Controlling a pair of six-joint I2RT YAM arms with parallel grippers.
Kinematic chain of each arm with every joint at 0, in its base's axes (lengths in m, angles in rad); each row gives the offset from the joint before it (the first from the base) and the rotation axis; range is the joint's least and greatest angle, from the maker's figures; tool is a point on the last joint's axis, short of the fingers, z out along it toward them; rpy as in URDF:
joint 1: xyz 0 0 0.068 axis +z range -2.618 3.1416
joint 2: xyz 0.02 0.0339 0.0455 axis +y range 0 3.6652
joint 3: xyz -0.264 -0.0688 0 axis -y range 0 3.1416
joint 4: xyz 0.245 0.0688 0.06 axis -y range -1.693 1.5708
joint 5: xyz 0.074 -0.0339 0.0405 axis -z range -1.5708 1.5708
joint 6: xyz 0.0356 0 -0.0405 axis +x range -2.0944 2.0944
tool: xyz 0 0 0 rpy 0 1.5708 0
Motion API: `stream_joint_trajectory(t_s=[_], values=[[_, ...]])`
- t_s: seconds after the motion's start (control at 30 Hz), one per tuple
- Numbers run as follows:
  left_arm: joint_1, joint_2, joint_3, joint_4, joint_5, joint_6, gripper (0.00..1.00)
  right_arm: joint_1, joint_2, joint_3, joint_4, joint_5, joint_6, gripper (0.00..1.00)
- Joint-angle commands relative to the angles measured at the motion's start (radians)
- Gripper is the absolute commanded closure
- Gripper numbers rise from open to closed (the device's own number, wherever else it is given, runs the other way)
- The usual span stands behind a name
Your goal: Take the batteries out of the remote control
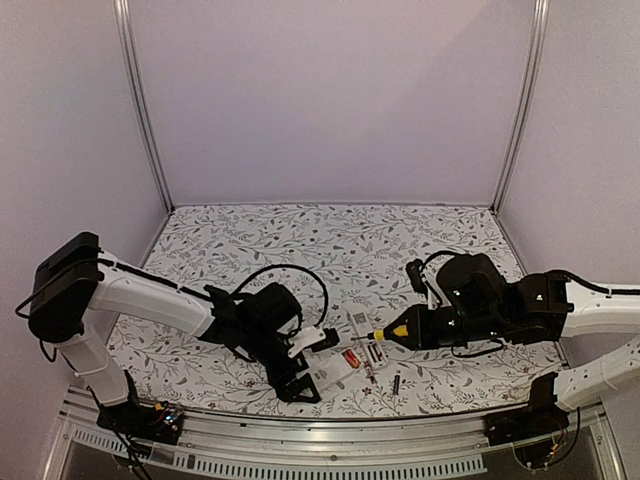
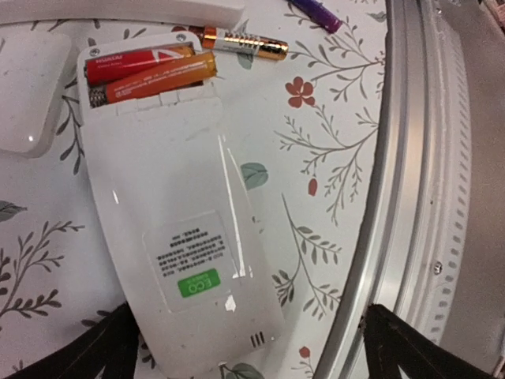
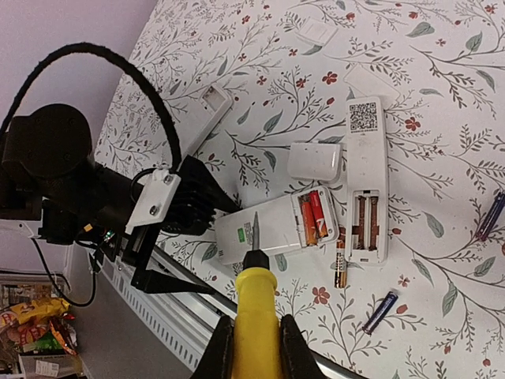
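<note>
A white remote control (image 2: pixel 170 237) lies back-up with its battery bay uncovered, and two red-orange batteries (image 2: pixel 150 73) sit in the bay. My left gripper (image 2: pixel 252 359) is open, with the remote's lower end between its black fingers (image 2: pixel 102 351). A gold-and-black battery (image 2: pixel 241 41) lies loose beside the bay. My right gripper (image 3: pixel 254 330) is shut on a yellow-handled tool (image 3: pixel 256 304). The tool's metal tip hangs over the remote (image 3: pixel 272 227), short of the batteries (image 3: pixel 312 216). From above, the left gripper (image 1: pixel 308 368) and the right gripper (image 1: pixel 412 327) face each other across the remote (image 1: pixel 335 370).
A second remote (image 3: pixel 368 158) with two dark brown batteries in its open bay lies beside the first. A loose white cover (image 3: pixel 314 160), a third remote (image 3: pixel 209 106) and blue batteries (image 3: pixel 380 310) lie on the flowered cloth. The metal table rail (image 2: pixel 410 197) runs close by the left gripper.
</note>
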Motion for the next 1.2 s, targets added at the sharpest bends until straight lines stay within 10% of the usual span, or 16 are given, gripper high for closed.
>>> stream_joint_trajectory(t_s=[0.0,0.5,0.93,1.17], values=[[-0.099,-0.008,-0.018,0.003,-0.252,-0.073,0.01,-0.006,-0.023,-0.014,0.02,0.02,-0.013,1.0],[-0.252,0.071,0.013,-0.044,-0.613,-0.192,0.23,-0.007,-0.073,-0.027,-0.003,0.073,0.013,1.0],[-0.189,-0.116,-0.087,0.085,-0.25,-0.327,0.52,-0.04,-0.1,0.0,-0.049,0.119,-0.014,1.0],[-0.045,-0.249,-0.244,0.396,0.215,-0.718,0.58,-0.061,-0.102,0.034,-0.065,0.121,-0.039,1.0]])
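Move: The remote with the red and orange batteries lies with its label end between the left hand's open fingers; its middle is about 4 cm ahead, 5 cm right and 2 cm below. From that hand the white lid is roughly 12 cm ahead and 7 cm right, the slim remote 12 cm ahead and 13 cm right, and the loose gold battery 4 cm ahead and 14 cm right. From the right hand, the remote's middle is about 17 cm left, 1 cm ahead and 17 cm below. Down by about 2 cm, the left hand settles over the remote's label end while its fingers swing forward to point more steeply down, then close and pinch the sides. Keeping that grip, it rises some 4 cm and draws back nearly as far, wrist tipping the other way by about 30 degrees. The right hand, still holding the screwdriver, eases right, forward and slightly up, away from the remote. ##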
